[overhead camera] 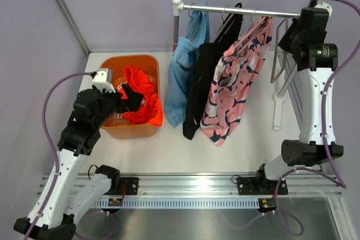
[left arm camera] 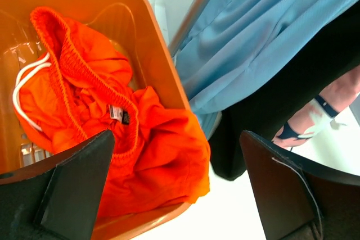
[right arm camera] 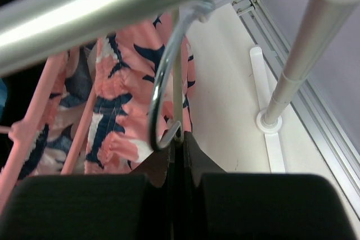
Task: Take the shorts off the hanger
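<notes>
The bright orange shorts (overhead camera: 143, 102) (left arm camera: 84, 82) lie crumpled in the orange basket (overhead camera: 129, 60). My left gripper (overhead camera: 130, 98) (left arm camera: 177, 134) hangs open just above them, holding nothing. On the rail (overhead camera: 236, 9) (right arm camera: 84, 9) hang the light blue shorts (overhead camera: 183, 77) (left arm camera: 264, 32), the black shorts (overhead camera: 205, 77) (left arm camera: 281, 105) and the pink patterned shorts (overhead camera: 239, 82) (right arm camera: 118, 99). At the rail's right end my right gripper (overhead camera: 289, 32) (right arm camera: 181, 136) is shut on the thin wire neck of an empty grey hanger (overhead camera: 279, 54) (right arm camera: 163, 82), whose hook is not over the rail.
The rack's right post (right arm camera: 298, 66) stands on a white foot (overhead camera: 278, 105) close to the right arm. A pink plastic hanger (right arm camera: 34, 116) carries the patterned shorts. The basket wall (left arm camera: 152, 43) sits beside the blue shorts. Purple walls close the back and sides.
</notes>
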`<state>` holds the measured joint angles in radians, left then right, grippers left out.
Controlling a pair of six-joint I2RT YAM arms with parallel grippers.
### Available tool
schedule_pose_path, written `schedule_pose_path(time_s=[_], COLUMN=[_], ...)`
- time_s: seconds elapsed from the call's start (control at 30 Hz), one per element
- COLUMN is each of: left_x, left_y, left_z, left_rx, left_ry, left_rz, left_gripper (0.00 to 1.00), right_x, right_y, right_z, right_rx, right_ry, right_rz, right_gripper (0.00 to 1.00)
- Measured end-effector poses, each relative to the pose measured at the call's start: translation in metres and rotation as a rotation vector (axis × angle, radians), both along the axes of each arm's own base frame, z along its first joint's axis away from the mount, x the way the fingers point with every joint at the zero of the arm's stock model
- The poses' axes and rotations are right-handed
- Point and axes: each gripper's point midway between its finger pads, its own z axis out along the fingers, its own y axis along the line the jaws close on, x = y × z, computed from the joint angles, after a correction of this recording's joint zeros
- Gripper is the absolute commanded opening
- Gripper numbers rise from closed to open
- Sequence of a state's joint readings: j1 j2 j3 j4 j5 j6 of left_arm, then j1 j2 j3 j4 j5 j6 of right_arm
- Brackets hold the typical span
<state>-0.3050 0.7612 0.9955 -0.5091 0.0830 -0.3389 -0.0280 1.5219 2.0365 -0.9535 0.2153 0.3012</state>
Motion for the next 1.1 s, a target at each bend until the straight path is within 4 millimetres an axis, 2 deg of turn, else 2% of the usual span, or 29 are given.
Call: schedule_pose_path(time_s=[0.2, 0.33, 0.47, 0.8, 1.1], left_x=[-0.005, -0.005, -0.005, -0.005, -0.005], left_y=[0.002, 0.003, 0.003, 0.004, 0.003], left_z=[-0.019, -0.033, -0.040, -0.039, -0.046], left_rx=[0.026, 0.044, 0.049, 0.054, 0.058], left_ry=[0.017, 0.044, 0.057, 0.054, 0.068], left_rz=[-0.005, -0.006, -0.006, -0.008, -0.009], left_gripper=[0.99, 0.99, 0.99, 0.99, 0.99], right_x=[0.032, 0.041, 0.045, 0.058, 0.072], right_y=[-0.006, -0.009, -0.013, -0.017, -0.020], right_z=[0.022, 0.029, 0.023, -0.002, -0.004], right_rx=[-0.029, -0.044, -0.064, -0.086, -0.093], right_ry=[-0.047, -0.061, -0.042, 0.017, -0.029], right_rz=[-0.017, -0.024, -0.035, -0.041, -0.060], right_gripper=[0.00, 0.00, 0.00, 0.00, 0.00])
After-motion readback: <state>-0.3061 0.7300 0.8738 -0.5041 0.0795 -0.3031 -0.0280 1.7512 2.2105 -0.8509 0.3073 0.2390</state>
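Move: My right hand already pinches the empty hanger just under its hook. The bare stretch of rail it is meant for lies about 7 cm ahead and 4 cm above, straight ahead sideways. The pink floral shorts hang some 11 cm to my left, about 5 cm ahead and 15 cm lower; the rail's right post top stands 13 cm to my right, 7 cm ahead. From my idle left hand, that rail stretch is roughly 20 cm ahead, 55 cm right and 14 cm up. With my right hand I carry the hanger forward about 7 cm towards the bare rail, first rising some 3 cm to bring the hook over it, then sinking the same amount while still easing forward, fingers kept shut on the neck. My left hand, empty and wide open, lowers about 5 cm towards the orange shorts in the basket. ##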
